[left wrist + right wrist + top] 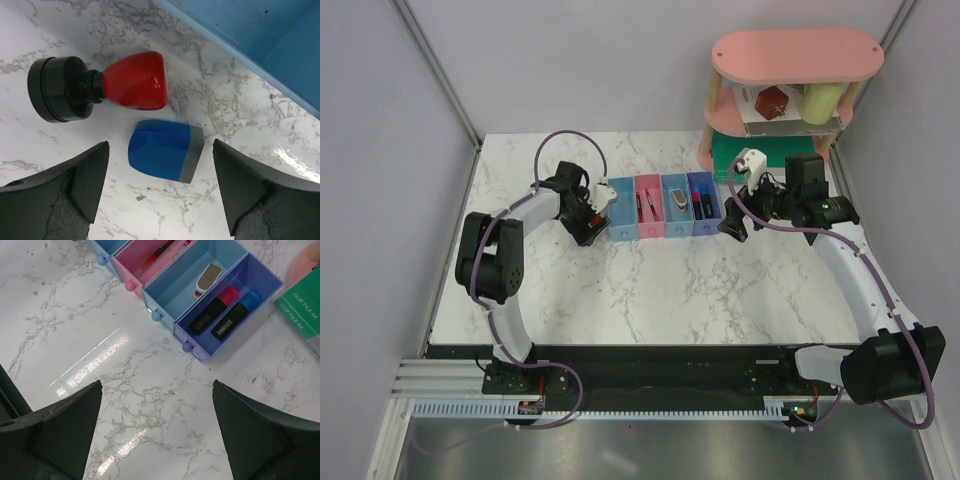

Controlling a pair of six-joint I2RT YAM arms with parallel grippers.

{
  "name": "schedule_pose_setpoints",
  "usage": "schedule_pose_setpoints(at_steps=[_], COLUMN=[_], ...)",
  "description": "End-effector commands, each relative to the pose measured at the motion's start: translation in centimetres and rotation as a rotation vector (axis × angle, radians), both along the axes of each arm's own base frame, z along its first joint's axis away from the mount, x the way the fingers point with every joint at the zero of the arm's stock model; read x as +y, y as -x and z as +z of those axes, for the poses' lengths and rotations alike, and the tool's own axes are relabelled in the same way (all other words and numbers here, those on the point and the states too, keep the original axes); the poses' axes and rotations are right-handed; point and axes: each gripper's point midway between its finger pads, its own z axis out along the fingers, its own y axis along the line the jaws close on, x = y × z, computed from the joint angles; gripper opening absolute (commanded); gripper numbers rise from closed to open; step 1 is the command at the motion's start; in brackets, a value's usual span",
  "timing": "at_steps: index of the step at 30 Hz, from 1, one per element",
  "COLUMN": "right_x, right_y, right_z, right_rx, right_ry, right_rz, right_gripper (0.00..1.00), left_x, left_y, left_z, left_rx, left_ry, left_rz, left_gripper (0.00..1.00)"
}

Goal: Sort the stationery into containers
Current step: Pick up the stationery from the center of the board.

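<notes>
My left gripper (160,190) is open just above the table, with the blue eraser (165,156) lying between and a little ahead of its fingers. The red-black stub (100,89) lies just beyond the eraser. Both sit beside the blue bin (260,45). In the top view the left gripper (588,222) is at the left end of the row of bins (665,207). My right gripper (157,435) is open and empty over bare table in front of the purple bin (230,310), which holds two markers (225,310). The light blue bin (190,280) holds the clip (207,277). The pink bin (145,260) holds red pens.
A green box (302,310) lies right of the purple bin. The pink two-tier oval shelf (790,60) stands at the back right with a red cube (772,102) and a yellow cylinder (823,100) on its lower tier. Walls close in both sides.
</notes>
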Motion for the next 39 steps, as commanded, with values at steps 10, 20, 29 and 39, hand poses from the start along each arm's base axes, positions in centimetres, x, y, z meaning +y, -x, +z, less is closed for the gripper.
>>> schedule_pose_setpoints(at_steps=[10,20,29,39], right_x=[0.1,0.1,0.0,-0.1], right_y=[-0.5,-0.7,-0.9,-0.9], right_z=[0.7,1.1,1.4,1.6], right_rx=[-0.022,-0.029,-0.037,-0.042], right_ry=[-0.004,-0.007,-0.007,-0.002], right_rz=[0.005,-0.002,-0.005,-0.01], right_gripper=[0.98,0.98,0.98,0.98], left_x=[-0.1,-1.1,-5.5,-12.1], left_y=[-0.3,1.9,1.6,-0.9], left_z=[-1.5,4.4,16.1,13.0], left_rx=[-0.004,-0.028,-0.174,-0.112], left_ry=[0.009,0.097,0.351,0.323], left_rz=[-0.072,-0.073,-0.102,-0.207], left_gripper=[0.49,0.25,0.21,0.19])
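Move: The blue block sits almost exactly between the left hand's open fingers, only about 1 cm below the hand point. From that hand, the red-and-black torch lies some 6 cm ahead and 2 cm to the right, and the box's empty light-blue compartment about 8 cm ahead and 12 cm to the right; both are roughly at block height. For the right hand the block is far off, about 40 cm to the left, 8 cm ahead and 20 cm below. Down about 1 cm goes the left hand, closing its fingers on the sides of the blue block until they stop well short of shut. Pinching it, the hand draws back a little, then lifts quickly, regaining the forward ground and swinging right towards the empty compartment, to end some 16 cm up and 10 cm right. The fingertips tilt out to the right and forward by around 25 degrees. ##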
